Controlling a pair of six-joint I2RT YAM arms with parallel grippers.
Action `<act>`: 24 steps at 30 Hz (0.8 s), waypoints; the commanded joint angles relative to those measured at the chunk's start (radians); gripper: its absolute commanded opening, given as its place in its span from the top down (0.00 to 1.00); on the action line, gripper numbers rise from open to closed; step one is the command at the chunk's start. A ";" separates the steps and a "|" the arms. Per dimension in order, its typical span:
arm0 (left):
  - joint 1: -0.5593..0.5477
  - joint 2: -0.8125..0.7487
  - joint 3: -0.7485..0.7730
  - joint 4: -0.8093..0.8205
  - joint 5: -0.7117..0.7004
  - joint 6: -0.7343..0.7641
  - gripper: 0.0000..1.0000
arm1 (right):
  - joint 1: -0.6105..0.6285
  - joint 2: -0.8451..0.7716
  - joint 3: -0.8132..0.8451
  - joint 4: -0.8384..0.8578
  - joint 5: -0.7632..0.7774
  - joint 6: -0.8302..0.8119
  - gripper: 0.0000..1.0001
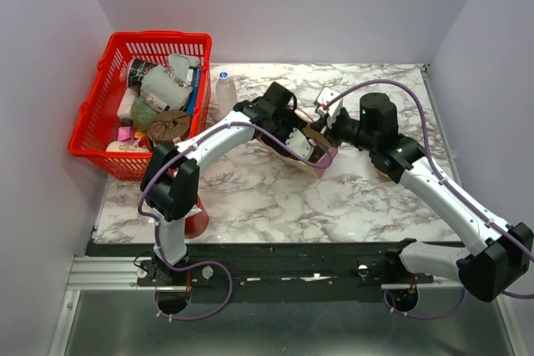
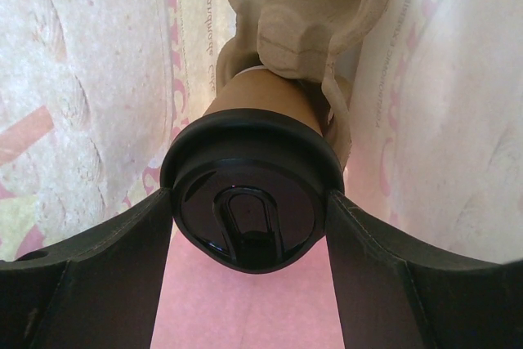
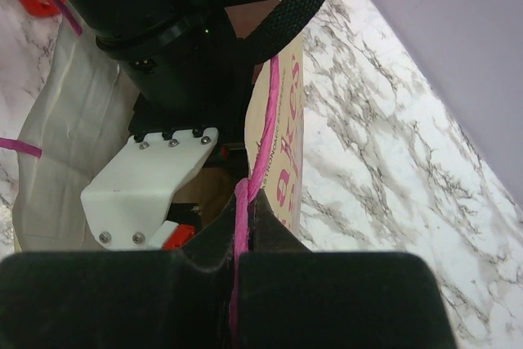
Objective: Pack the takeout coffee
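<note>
The takeout coffee [image 2: 249, 210] shows its round black lid toward the left wrist camera, with the tan cup body behind it. It sits in a pale moulded pulp carrier [image 2: 302, 14] inside the paper bag [image 1: 310, 156]. My left gripper [image 2: 248, 195] reaches into the bag, a dark finger pressed against each side of the lid. My right gripper [image 3: 249, 202] is shut on the bag's pink twisted handle [image 3: 265, 120], holding up the tan side with pink lettering [image 3: 290, 128]. From above, the left gripper [image 1: 294, 135] hides the cup, and the right gripper [image 1: 327, 116] is at the bag's far edge.
A red basket [image 1: 100, 122] full of mixed items stands at the back left. A clear bottle [image 1: 225, 93] stands just right of it. A red cup [image 1: 196, 221] sits at the near edge by the left arm's base. Grey walls close in the marble table [image 1: 375, 198].
</note>
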 commanded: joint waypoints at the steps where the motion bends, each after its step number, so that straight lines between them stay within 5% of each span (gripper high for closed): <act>1: 0.012 0.031 0.016 -0.080 0.057 -0.030 0.96 | 0.007 0.005 0.037 -0.037 -0.036 0.004 0.99; 5: 0.017 -0.003 0.011 -0.054 0.078 -0.082 0.55 | 0.007 0.010 0.040 -0.040 -0.030 -0.008 1.00; 13: 0.019 -0.058 -0.022 -0.048 0.089 -0.102 0.25 | 0.005 0.017 0.051 -0.042 -0.033 -0.020 0.99; 16: 0.019 -0.075 -0.041 -0.039 0.092 -0.110 0.01 | 0.005 0.016 0.051 -0.042 -0.030 -0.022 1.00; 24: 0.019 -0.113 -0.067 -0.007 0.110 -0.164 0.01 | 0.005 0.005 0.032 -0.043 -0.033 -0.020 0.99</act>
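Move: My left hand has the coffee cup by its black lid inside the bag. The cup's middle is about 1 cm ahead, 2 right and 4 below. Its pocket in the tray lies some 1 cm ahead, 3 right and 7 below, and the empty pocket about 10 cm right, level, 7 below. The pink handle is roughly 4 cm nearer, 10 right and 12 above. From my right hand the cup is about 5 cm ahead, 9 left and 18 below. I let go of the coffee cup: my left hand hardly shifts at first, easing up about half a centimetre, then opens its fingers wide off the lid and draws back nearly 2 cm and a little left, tilting some 10 degrees so the tips swing back. My right hand keeps its pinch on the pink handle and rises about 1 cm. ##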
